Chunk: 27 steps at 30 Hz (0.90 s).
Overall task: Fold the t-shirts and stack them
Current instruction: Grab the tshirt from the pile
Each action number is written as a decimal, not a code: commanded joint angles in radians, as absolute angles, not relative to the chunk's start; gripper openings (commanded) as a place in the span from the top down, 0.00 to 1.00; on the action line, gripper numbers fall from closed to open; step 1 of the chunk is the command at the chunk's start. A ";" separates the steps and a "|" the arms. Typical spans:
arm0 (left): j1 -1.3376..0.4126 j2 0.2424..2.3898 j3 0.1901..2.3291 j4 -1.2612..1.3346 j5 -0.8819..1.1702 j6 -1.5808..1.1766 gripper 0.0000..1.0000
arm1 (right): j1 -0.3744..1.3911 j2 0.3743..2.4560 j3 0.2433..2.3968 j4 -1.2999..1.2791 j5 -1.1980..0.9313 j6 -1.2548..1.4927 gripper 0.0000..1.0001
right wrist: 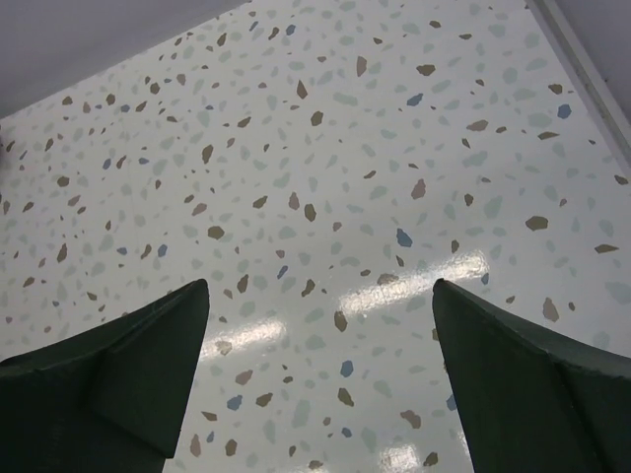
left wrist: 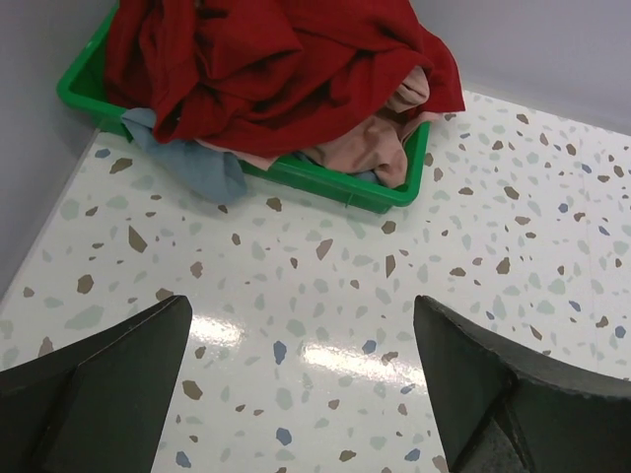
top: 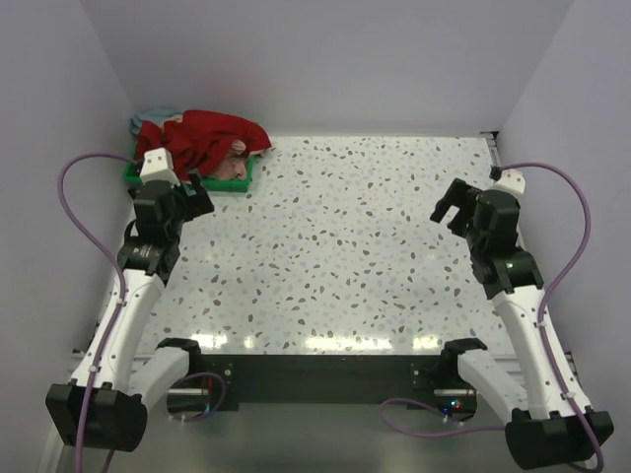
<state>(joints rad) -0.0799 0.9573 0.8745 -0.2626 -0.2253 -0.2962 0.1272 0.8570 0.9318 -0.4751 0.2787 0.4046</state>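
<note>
The red t-shirt [top: 210, 138] lies crumpled on top of a heap in the green tray [top: 240, 183] at the far left corner. In the left wrist view the red shirt [left wrist: 276, 69] covers the dusty pink shirt [left wrist: 363, 148], and the grey-blue shirt [left wrist: 192, 163] hangs over the tray's [left wrist: 340, 187] front rim onto the table. My left gripper [top: 198, 186] is open and empty, just in front of the tray; its jaws stand wide apart [left wrist: 301, 345]. My right gripper [top: 449, 209] is open and empty above the bare table at the right [right wrist: 320, 340].
The speckled white table [top: 345, 246] is walled at the back and both sides. The tray sits against the left wall. A metal rail [right wrist: 582, 59] runs along the table's right edge. Purple cables loop beside both arms.
</note>
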 commanded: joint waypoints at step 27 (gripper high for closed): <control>0.106 1.863 1.766 -0.448 -0.098 -0.193 0.00 | 0.127 1.104 1.127 -0.436 0.258 0.489 0.01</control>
<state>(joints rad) 0.1040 1.7290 1.6203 -0.3141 -0.1417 -0.2382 0.1268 1.0771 1.0725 -0.5102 0.2985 0.4683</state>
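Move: The red t-shirt tops the pile, its middle some 25 cm ahead of the left hand, 5 cm to its left and 15 cm below. The green bin under it is centred at about the same spot, some 21 cm down. A light blue sleeve hangs out about 14 cm ahead and 9 cm left; the pink shirt pokes out about 19 cm ahead and 5 cm right. From the right hand, the red t-shirt lies roughly 29 cm ahead and 63 cm left. The left hand barely stirs at first, then reaches quickly forward, about 18 cm in all and some 7 cm to its left, carrying its wide-open fingers over the bin's near side towards the red t-shirt; it rises a few centimetres, begins to sink late on and tips about 5 degrees further down, without visibly touching the cloth. Over the bare table the open right hand draws back 2 cm, then comes forward to end almost 4 cm ahead of where it began, also tipping slightly down. ##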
